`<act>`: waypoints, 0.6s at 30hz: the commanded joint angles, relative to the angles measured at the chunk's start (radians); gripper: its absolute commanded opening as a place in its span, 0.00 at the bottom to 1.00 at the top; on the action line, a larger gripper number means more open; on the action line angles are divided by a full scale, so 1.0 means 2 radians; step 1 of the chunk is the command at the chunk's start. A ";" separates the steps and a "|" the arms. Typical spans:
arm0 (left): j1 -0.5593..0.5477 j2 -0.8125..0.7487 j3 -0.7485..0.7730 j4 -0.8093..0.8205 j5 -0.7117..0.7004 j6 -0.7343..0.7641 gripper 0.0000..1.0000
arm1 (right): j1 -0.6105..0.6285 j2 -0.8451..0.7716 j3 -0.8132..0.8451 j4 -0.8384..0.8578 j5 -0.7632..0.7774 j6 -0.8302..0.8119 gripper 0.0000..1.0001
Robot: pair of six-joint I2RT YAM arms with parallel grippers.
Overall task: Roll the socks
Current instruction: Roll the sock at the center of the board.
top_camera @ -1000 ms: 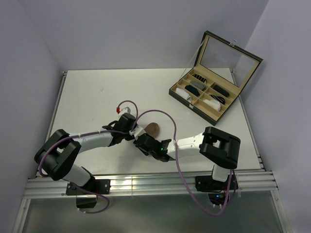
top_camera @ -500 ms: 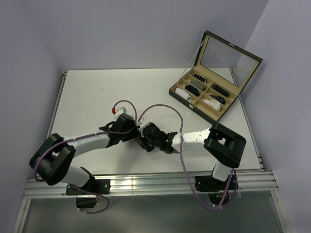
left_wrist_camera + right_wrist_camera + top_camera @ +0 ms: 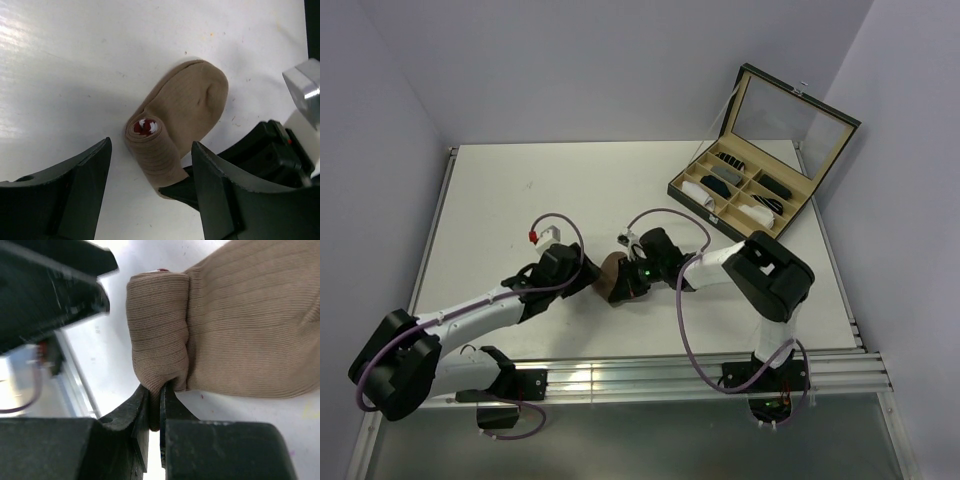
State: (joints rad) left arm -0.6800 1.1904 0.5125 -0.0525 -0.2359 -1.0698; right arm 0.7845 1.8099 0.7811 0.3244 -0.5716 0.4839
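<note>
A tan-brown sock point(image 3: 610, 274) lies on the white table near the front middle, partly rolled from its cuff. In the left wrist view the roll point(image 3: 152, 152) shows a red-and-white core, and the flat toe part point(image 3: 192, 102) extends beyond it. My left gripper point(image 3: 151, 145) is open, with its fingers astride the roll's near end and not touching it. My right gripper point(image 3: 155, 397) is shut on the end of the roll point(image 3: 160, 330), pinching a fold of fabric. From above, both grippers meet at the sock, the left gripper point(image 3: 582, 284) from the left and the right gripper point(image 3: 625, 282) from the right.
An open wooden box point(image 3: 692, 192) with a glass lid stands at the back right, its compartments holding small sock rolls. A metal rail point(image 3: 620, 375) runs along the table's front edge. Walls close in the left, back and right.
My left gripper has opened, let go of the roll and drawn back to the left. My right gripper has shut on the roll's end.
</note>
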 commanded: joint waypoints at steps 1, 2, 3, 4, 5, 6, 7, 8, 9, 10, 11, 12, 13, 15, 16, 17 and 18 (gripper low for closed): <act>0.001 0.005 -0.017 0.041 0.021 -0.017 0.69 | -0.016 0.041 -0.006 0.016 -0.088 0.048 0.00; 0.001 0.011 -0.020 0.045 0.022 -0.019 0.68 | -0.023 0.045 -0.004 0.019 -0.099 0.058 0.00; 0.001 0.016 -0.020 0.046 0.023 -0.020 0.67 | -0.026 0.048 -0.001 0.021 -0.104 0.060 0.00; 0.001 0.024 -0.021 0.048 0.020 -0.020 0.66 | -0.029 0.054 0.004 0.016 -0.107 0.060 0.00; 0.001 0.029 -0.022 0.051 0.018 -0.022 0.66 | -0.032 0.056 0.011 0.004 -0.110 0.058 0.00; 0.001 0.034 -0.022 0.052 0.018 -0.023 0.66 | -0.033 0.058 0.015 -0.002 -0.111 0.056 0.00; 0.001 0.042 -0.023 0.058 0.015 -0.023 0.66 | -0.033 0.059 0.021 -0.011 -0.109 0.052 0.00; 0.001 0.047 -0.024 0.061 0.013 -0.028 0.65 | -0.033 0.060 0.028 -0.026 -0.108 0.046 0.00; 0.001 0.051 -0.025 0.064 0.010 -0.031 0.64 | -0.033 0.061 0.032 -0.031 -0.107 0.043 0.00; 0.001 0.057 -0.026 0.068 0.008 -0.033 0.64 | -0.033 0.062 0.034 -0.036 -0.107 0.039 0.00; 0.001 0.060 -0.026 0.069 0.003 -0.038 0.64 | -0.033 0.064 0.039 -0.044 -0.108 0.038 0.00; 0.001 0.063 -0.026 0.070 0.001 -0.040 0.62 | -0.033 0.065 0.041 -0.046 -0.108 0.038 0.00; 0.001 0.067 -0.027 0.071 -0.002 -0.042 0.60 | -0.034 0.065 0.043 -0.047 -0.108 0.040 0.00; 0.001 0.071 -0.028 0.065 -0.008 -0.050 0.55 | -0.034 0.066 0.044 -0.049 -0.109 0.039 0.00; 0.001 0.075 -0.030 0.064 -0.009 -0.052 0.53 | -0.034 0.065 0.043 -0.046 -0.111 0.041 0.00; 0.001 0.077 -0.032 0.061 -0.010 -0.057 0.50 | -0.034 0.065 0.043 -0.046 -0.112 0.042 0.00; 0.001 0.079 -0.033 0.063 -0.010 -0.059 0.42 | -0.034 0.063 0.044 -0.047 -0.113 0.042 0.00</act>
State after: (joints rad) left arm -0.6800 1.3293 0.4656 0.0734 -0.2153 -1.1622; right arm 0.7143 1.9160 0.8581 0.3050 -0.7956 0.5789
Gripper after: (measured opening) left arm 0.454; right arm 0.124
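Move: The sock roll lies almost under the left hand, its middle some 2 cm back, 2 cm to the right and about 5 cm below, with the red cuff end nearly straight beneath. The sock's unrolled toe part lies about 4 cm to the left hand's right, 1 cm ahead and 6 cm lower. From the right hand, which already pinches the near end, the roll's middle is about 3 cm forward and 2 cm left, at the same height. The left fingers come down astride the cuff end of the brown roll and begin to close on its sides, the hand sinking nearly 4 cm almost straight down and tipping slightly downward as the gap narrows by about a third. The right hand keeps its pinch on the other end and stays in place, still twisting some 15 degrees, its top going over forward. ##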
